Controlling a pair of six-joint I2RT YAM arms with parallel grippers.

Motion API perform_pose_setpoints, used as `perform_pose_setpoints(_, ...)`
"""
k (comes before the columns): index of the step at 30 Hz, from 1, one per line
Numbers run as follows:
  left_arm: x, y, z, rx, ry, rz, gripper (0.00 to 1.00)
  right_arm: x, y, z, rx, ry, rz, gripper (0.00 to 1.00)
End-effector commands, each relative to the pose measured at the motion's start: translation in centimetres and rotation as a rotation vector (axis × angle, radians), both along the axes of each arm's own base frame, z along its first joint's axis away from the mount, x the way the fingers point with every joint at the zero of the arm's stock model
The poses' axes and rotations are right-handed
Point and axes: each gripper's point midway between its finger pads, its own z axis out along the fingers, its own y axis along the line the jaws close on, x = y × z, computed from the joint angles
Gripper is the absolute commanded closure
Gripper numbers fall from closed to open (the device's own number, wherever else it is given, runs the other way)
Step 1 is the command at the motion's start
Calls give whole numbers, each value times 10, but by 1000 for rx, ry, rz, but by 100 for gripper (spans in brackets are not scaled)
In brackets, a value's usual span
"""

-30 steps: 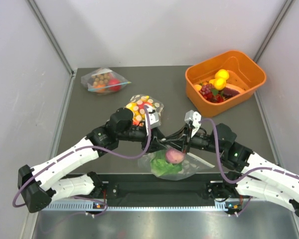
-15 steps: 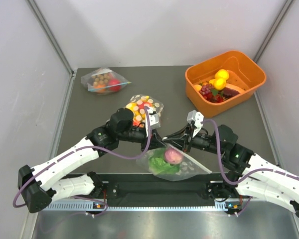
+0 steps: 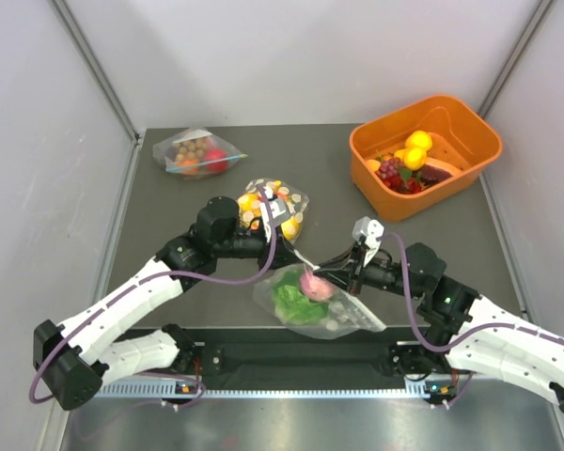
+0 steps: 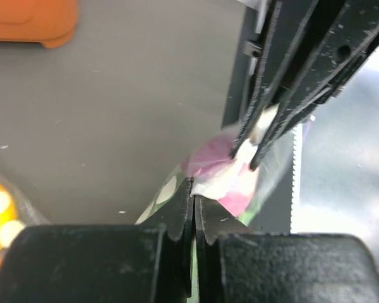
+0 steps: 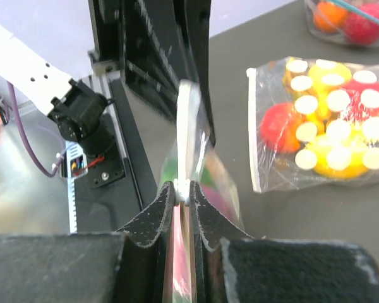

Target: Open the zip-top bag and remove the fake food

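Note:
The dotted zip-top bag [image 3: 343,315] hangs near the table's front edge between both arms. The fake food inside is a green lettuce [image 3: 289,303] and a purple round piece [image 3: 312,284]. My left gripper [image 3: 299,258] is shut on the bag's top edge from the left; the left wrist view shows its jaws [image 4: 192,189] pressed on dotted film beside the purple piece [image 4: 208,165]. My right gripper [image 3: 327,272] is shut on the same edge from the right, its jaws [image 5: 184,189] pinching the white zip strip [image 5: 188,120].
A second dotted bag [image 3: 274,205] with yellow and red pieces lies just behind the left wrist. A plain clear bag [image 3: 195,153] sits at the back left. An orange bin [image 3: 461,127] with lemons and grapes stands at the back right.
The left gripper closed on the bag's top edge. The two grippers are still close together, and the bag's white zip strip runs straight between them.

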Motion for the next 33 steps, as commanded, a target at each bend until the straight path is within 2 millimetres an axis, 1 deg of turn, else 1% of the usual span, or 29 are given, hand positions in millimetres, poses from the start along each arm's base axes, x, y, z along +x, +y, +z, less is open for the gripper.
perform_pose_setpoints(1, 37, 15, 20, -35, -114, 174, 100, -19, -2, 2, 12, -1, 66, 100)
perform_pose_setpoints(3, 46, 24, 21, -31, -125, 228, 100, -18, -6, 2, 20, -4, 49, 100)
perform_pose_setpoints(4, 49, 27, 21, -28, -130, 249, 100, -19, -7, -2, 16, 6, 44, 100)
perform_pose_setpoints(6, 59, 34, 22, -23, -139, 306, 100, -18, -11, -5, 13, 9, 26, 100)
perform_pose_setpoints(12, 83, 51, 16, 5, -143, 445, 100, -17, -20, -14, 5, 38, -9, 100)
perform_pose_setpoints(13, 90, 56, 15, 15, -152, 491, 100, -17, -21, -15, 2, 40, -16, 100)
perform_pose_setpoints(14, 92, 60, 15, 18, -157, 515, 100, -16, -24, -12, 13, 35, -30, 100)
perform_pose_setpoints(15, 96, 64, 15, 23, -163, 541, 100, -17, -26, -18, -6, 47, -35, 100)
perform_pose_setpoints(17, 104, 73, 15, 36, -174, 603, 100, -15, -31, -18, -4, 50, -60, 100)
perform_pose_setpoints(24, 122, 97, 9, 80, -185, 759, 100, -11, -46, -31, -42, 101, -137, 100)
perform_pose_setpoints(26, 125, 100, 7, 89, -182, 782, 100, -10, -51, -32, -48, 108, -162, 100)
perform_pose_setpoints(27, 130, 108, 6, 103, -186, 828, 100, -10, -52, -33, -50, 114, -167, 100)
perform_pose_setpoints(28, 132, 111, 5, 109, -183, 844, 100, -9, -56, -33, -47, 117, -183, 100)
perform_pose_setpoints(33, 138, 119, 2, 121, -176, 893, 100, -9, -65, -38, -71, 139, -214, 100)
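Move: Both hands hold the rim of the bag with lettuce and onion, the right one about 6 cm to the right of the left and 4 cm nearer the base. From the left hand the pepper bag lies some 19 cm ahead, 7 cm left and 18 cm below, while the onion hangs about 3 cm back, 6 cm right and 9 cm down. From the right hand the onion is straight below by 9 cm, the lettuce 5 cm left, 2 cm back and 13 cm down. With shut fingers still pinching the vegetable bag's rim, the left hand draws it forward and to the left, about 14 cm in all and nearly level, towards the pepper bag and away from the right hand, turning counter-clockwise some 40 degrees on the way. The right hand keeps its own pinch on the rim and pulls the other way, about 6 cm to the right while sinking 3 to 4 cm and turning slightly clockwise, so that the zip strip is drawn out between the two grippers. ##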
